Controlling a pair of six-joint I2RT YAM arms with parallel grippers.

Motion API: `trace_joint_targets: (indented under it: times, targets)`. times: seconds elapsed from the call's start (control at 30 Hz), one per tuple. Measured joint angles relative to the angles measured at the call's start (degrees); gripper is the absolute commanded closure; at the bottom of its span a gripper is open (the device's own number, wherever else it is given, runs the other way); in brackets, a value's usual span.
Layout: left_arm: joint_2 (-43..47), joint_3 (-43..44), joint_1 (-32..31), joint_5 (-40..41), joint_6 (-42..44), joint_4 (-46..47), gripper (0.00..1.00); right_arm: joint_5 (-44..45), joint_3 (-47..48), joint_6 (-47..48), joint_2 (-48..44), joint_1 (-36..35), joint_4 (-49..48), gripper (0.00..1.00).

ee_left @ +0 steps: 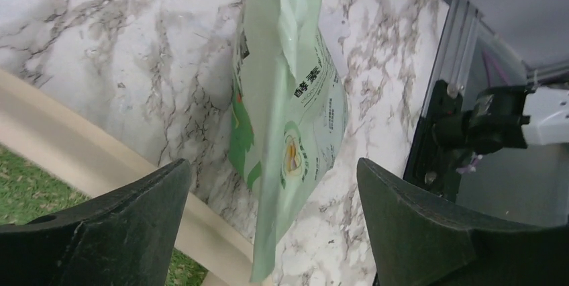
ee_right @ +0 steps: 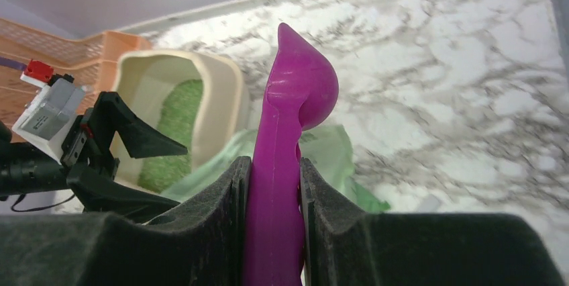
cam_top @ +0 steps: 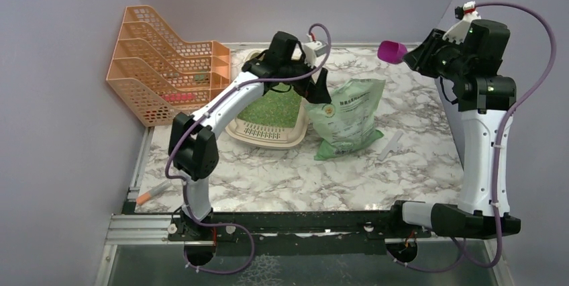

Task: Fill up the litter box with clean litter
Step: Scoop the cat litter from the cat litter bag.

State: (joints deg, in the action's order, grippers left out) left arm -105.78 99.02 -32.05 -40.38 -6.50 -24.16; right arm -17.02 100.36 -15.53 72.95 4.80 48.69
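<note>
The beige litter box (cam_top: pixel 268 139) sits mid-table with a bed of green clean litter (cam_top: pixel 276 108) in it. Right beside it lies the pale green litter bag (cam_top: pixel 349 121), slumped on the marble. My left gripper (cam_top: pixel 321 88) hovers open over the box's right rim and the bag's top. In the left wrist view its fingers (ee_left: pixel 121 225) stand wide apart around the bag (ee_left: pixel 288 118) without touching it, above the box rim (ee_left: pixel 87 158). My right gripper (ee_right: pixel 275 172), raised at the back right, is shut on the magenta scoop (ee_right: pixel 295 111) by its handle.
An orange mesh file rack (cam_top: pixel 168 64) stands at the back left against the wall. A small white strip (cam_top: pixel 391 145) lies right of the bag. An orange-tipped pen (cam_top: pixel 153 193) rests at the table's left front edge.
</note>
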Motion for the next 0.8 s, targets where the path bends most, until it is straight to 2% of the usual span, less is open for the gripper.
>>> trace_joint_targets:
  times: [0.17,0.23,0.3,0.33,0.4,0.43,0.6,0.8]
  targets:
    - [-7.74,9.14,-3.69,0.87,8.09,-11.39,0.08,5.03,0.04,2.8,-1.18,0.0,6.58,0.99]
    - [-10.86,13.29,-4.68,1.2,10.78,-15.5,0.18,6.14,0.11,3.45,-1.75,0.0,7.98,0.99]
    - [-12.79,15.41,-5.35,1.6,12.92,-18.32,0.4,6.93,0.26,3.76,-2.25,0.0,8.63,0.99]
    - [-13.6,16.09,-5.84,1.9,13.92,-19.96,0.55,7.21,0.52,3.93,-2.4,0.0,8.87,0.99]
    - [-14.95,17.59,-6.78,2.6,16.11,-22.84,0.93,7.54,0.76,4.24,-2.69,0.0,8.92,0.99]
    - [-15.89,18.75,-7.37,3.04,16.87,-24.46,1.0,7.78,0.76,4.44,-2.86,0.0,8.96,0.99]
    - [-18.16,24.15,-9.51,7.04,20.96,-28.76,1.0,9.77,0.76,5.09,-3.13,0.0,9.4,0.99]
    - [-20.09,32.15,-15.39,21.03,28.76,-33.05,1.0,14.1,0.74,5.14,-3.32,0.0,9.6,0.99]
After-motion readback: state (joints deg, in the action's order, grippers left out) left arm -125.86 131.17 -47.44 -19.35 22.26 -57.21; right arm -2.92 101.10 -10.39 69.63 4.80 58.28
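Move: The left hand, empty and open, has the cat litter bag's near rim edge about 4 cm to its right, 3 cm back and 8 cm below. The bag's middle lies roughly 9 cm right, 5 cm back and 15 cm down, and the litter box's middle 14 cm left, 3 cm ahead and 22 cm down. From the right hand, which holds the scoop, the bag is some 13 cm left, 4 cm back and 30 cm below. Down about 8 cm, also rightward and slightly back, the open left hand sinks onto the cat litter bag's near rim edge and shuts, pinching the plastic. It then rises a little while drawing the rim on to the right, the fingers tipping some 30 degrees steeper overall. The right hand keeps its grip on the scoop and shifts about 4 cm right and nearly as far back. ##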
